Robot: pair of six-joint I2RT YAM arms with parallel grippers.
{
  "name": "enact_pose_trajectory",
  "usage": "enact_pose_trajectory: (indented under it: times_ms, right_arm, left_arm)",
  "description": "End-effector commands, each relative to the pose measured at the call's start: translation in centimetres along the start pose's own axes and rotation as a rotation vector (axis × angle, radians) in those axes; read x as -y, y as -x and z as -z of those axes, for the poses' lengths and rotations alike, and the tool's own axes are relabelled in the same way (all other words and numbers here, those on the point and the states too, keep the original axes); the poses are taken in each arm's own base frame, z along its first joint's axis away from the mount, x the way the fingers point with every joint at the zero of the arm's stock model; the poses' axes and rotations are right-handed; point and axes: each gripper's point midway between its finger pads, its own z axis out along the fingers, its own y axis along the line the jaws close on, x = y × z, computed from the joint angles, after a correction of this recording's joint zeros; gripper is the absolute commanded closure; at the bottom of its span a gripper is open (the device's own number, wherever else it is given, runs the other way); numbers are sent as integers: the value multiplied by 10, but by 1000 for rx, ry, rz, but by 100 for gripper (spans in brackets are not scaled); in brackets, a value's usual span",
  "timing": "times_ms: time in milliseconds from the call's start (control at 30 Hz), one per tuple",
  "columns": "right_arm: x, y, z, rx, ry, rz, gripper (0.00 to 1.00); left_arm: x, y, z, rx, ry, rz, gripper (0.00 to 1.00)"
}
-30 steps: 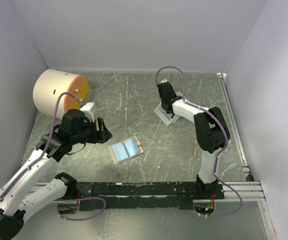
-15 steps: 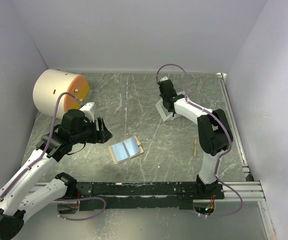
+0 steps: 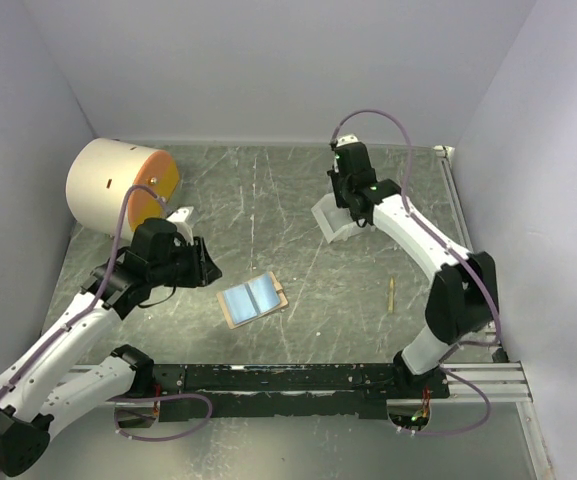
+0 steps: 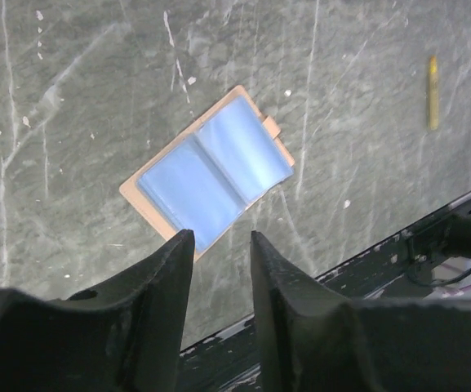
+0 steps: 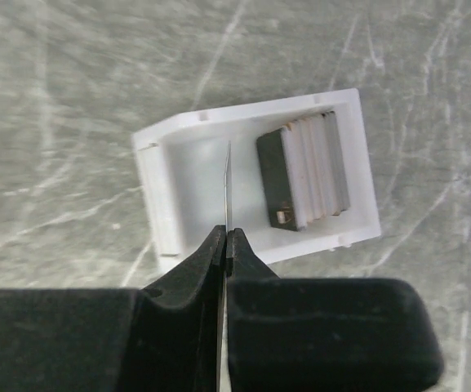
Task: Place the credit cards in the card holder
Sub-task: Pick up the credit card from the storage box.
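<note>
The card holder [image 3: 252, 298] lies open on the table, tan-edged with pale blue pockets facing up [image 4: 211, 167]. My left gripper [image 4: 221, 238] hovers beside it, open, with nothing between the fingers; in the top view the left gripper [image 3: 206, 265] is just left of the holder. My right gripper [image 5: 225, 238] is shut on one thin credit card [image 5: 228, 184], seen edge-on and held above the white tray [image 5: 157, 204]. More credit cards [image 5: 304, 171] stand on edge in the tray's slots, a dark one in front. From above, the right gripper [image 3: 356, 210] sits over the tray [image 3: 328, 222].
A big cream cylinder with an orange face [image 3: 120, 185] lies at the back left. A small yellowish stick [image 3: 391, 293] lies right of the holder, also in the left wrist view [image 4: 433, 91]. The black base rail [image 3: 298, 378] runs along the near edge.
The right gripper closed on a card in the tray and the arm swung up and right with it. The left gripper's fingers narrowed by about half; the holder has not moved.
</note>
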Motion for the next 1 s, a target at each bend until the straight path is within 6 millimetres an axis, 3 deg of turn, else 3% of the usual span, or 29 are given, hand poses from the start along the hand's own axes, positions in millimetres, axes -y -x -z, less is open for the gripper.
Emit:
enact_pose_trajectory:
  times_ms: [0, 67, 167, 333, 467, 767, 967]
  right_arm:
    - [-19, 24, 45, 93, 168, -167, 100]
    - [-28, 30, 62, 132, 245, -215, 100]
    - [-46, 33, 86, 172, 375, -278, 100]
    - [-74, 33, 121, 195, 588, -408, 100]
    - [-107, 21, 146, 166, 810, -488, 100]
    - [-153, -17, 154, 10, 990, -627, 100]
    - [-207, -48, 157, -193, 1094, -711, 100]
  left_arm:
    - [8, -16, -11, -44, -63, 53, 65]
    - [11, -23, -18, -64, -96, 80, 80]
    - [11, -36, -28, -96, -125, 115, 93]
    - [6, -52, -45, -133, -128, 169, 93]
    - [0, -64, -57, -165, -120, 197, 93]
    - [-18, -86, -73, -199, -63, 236, 93]
    - [-31, -100, -79, -226, -15, 257, 93]
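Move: The card holder lies open about 22 cm back of the right hand, 23 cm to its left and 15 cm below; that hand already holds a card. The storage box is almost straight beneath it, perhaps 2 cm farther out and 13 cm down, and a yellow stick lies some 21 cm back and 7 cm to its right. From the left hand the card holder is level, about 7 cm to the right and 17 cm below. The card, still pinched in the right fingers, is lifted clear of the storage box, then brought back and left towards the card holder, about 17 cm back in all, rising some 8 cm before sinking again. The wrist rolls about 60 degrees until the fingers point mainly left. Meanwhile the left hand shuts its half-open fingers and sinks about 12 cm, easing right and back, to just above the holder's near-left edge. ##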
